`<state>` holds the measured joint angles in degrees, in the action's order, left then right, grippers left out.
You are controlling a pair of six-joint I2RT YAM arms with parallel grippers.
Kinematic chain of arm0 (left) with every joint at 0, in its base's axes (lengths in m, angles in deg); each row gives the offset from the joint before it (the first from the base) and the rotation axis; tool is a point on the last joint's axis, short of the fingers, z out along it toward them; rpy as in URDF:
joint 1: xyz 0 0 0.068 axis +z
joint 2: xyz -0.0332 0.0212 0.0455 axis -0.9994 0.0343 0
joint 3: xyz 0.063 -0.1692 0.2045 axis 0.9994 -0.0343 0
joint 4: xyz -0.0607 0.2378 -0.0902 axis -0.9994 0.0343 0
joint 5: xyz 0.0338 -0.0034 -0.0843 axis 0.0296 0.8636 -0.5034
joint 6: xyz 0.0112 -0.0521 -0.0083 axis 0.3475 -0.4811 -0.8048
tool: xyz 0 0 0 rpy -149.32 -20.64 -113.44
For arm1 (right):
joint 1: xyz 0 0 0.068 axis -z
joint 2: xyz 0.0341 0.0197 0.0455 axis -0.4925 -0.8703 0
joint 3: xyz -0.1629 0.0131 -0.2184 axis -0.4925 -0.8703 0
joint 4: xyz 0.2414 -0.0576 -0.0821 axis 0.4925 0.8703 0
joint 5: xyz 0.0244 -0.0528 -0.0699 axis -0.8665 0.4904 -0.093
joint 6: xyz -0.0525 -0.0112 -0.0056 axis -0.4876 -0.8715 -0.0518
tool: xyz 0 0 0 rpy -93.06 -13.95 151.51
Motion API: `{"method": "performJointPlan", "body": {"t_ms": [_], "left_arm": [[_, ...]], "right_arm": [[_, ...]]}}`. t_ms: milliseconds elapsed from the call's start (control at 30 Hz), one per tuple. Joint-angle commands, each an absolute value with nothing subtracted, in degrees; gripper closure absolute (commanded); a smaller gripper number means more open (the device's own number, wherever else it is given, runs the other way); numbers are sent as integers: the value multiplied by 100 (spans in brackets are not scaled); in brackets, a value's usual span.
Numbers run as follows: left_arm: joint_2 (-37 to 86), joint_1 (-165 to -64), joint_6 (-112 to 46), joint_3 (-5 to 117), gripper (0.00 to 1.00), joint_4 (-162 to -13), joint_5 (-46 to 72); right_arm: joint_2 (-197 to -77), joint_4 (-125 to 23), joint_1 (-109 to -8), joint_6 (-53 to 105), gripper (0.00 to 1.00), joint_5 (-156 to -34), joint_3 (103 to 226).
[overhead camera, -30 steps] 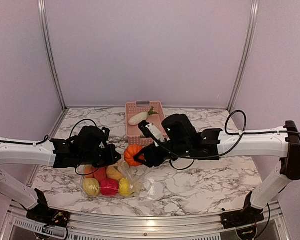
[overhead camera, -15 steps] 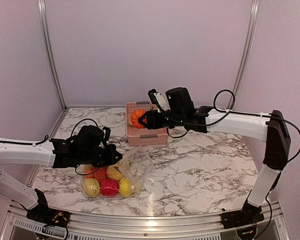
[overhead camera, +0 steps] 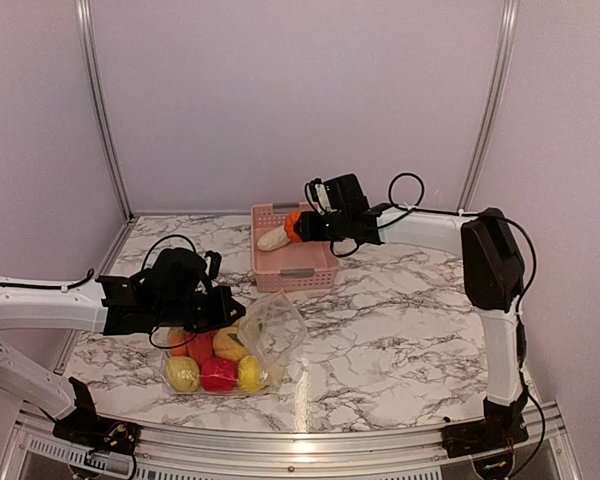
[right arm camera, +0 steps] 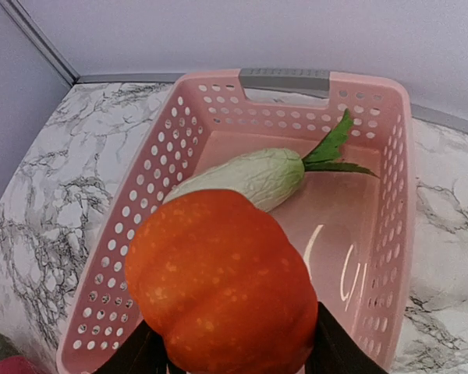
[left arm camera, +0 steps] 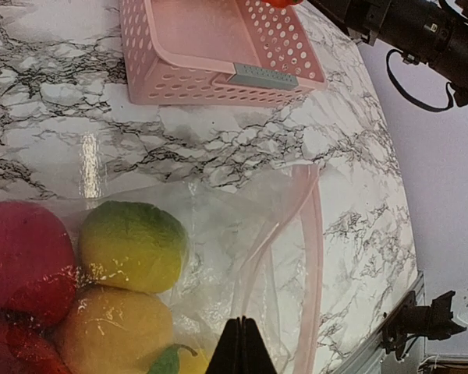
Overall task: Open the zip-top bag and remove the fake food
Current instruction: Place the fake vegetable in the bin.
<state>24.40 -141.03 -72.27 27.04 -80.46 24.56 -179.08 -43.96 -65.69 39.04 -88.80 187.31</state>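
The zip-top bag (overhead camera: 265, 335) lies near the front left with its mouth open to the right. It holds several pieces of fake food (overhead camera: 218, 372), yellow, red and orange. My left gripper (overhead camera: 218, 316) is shut, pinching the bag's film (left arm camera: 296, 257) near the zip strip. Yellow-green fruit (left arm camera: 132, 245) lies beside it inside the bag. My right gripper (overhead camera: 302, 226) is shut on an orange pumpkin (right arm camera: 222, 284) and holds it above the pink basket (right arm camera: 285, 78). A white radish (right arm camera: 249, 178) with a green top lies in the basket.
The pink basket (overhead camera: 292, 272) stands at the back centre of the marble table, also seen in the left wrist view (left arm camera: 218, 78). Metal frame posts (overhead camera: 100, 110) and lilac walls enclose the back and sides. A metal rail runs along the front edge.
My right arm has carried the orange pumpkin from beside the bag to the back, over the pink basket. My left gripper has stayed on the bag.
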Motion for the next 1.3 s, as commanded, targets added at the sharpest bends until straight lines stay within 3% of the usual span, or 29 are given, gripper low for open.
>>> {"method": "performJointPlan", "body": {"t_ms": [0, 200, 400, 633, 867, 1267], "left_arm": [[2390, -14152, -7120, 2967, 100, -7878, 2450], [2418, -14185, -7116, 3046, 100, -7832, 2501], [2484, -14192, -7097, 3138, 100, -7798, 2522], [2524, -14197, -7088, 3152, 100, -7792, 2512], [2534, -14202, -7102, 3131, 100, -7840, 2512], [2558, -14200, -7150, 3060, 100, -8107, 2419]], "right_arm": [[-18544, -4018, -6405, 3926, 66, -8728, 19576], [-19230, -3528, -6293, 3891, 61, -8436, 20476], [-19373, -3489, -6290, 3846, 40, -8414, 20643], [-19274, -3367, -6290, 3776, 25, -8473, 20760], [-18846, -3303, -6329, 3667, 23, -8543, 20478], [-17057, -3452, -6786, 3391, 25, -8594, 18800]]}}
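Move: The right hand already holds the orange pumpkin over the bin; the free patch of bin floor it is taken to lies about 6 cm ahead, 2 cm to the right and 10 cm below. The white gourd lies about 6 cm ahead and 5 cm left, equally low; the bin's right wall is 5 cm to the right of that patch, level with it. From the left hand the patch is roughly 31 cm ahead, 16 cm right and 9 cm down. Right hand moves the pumpkin some 5 cm forward-down into the bin, opens, then rises 8 cm, drawing back. ##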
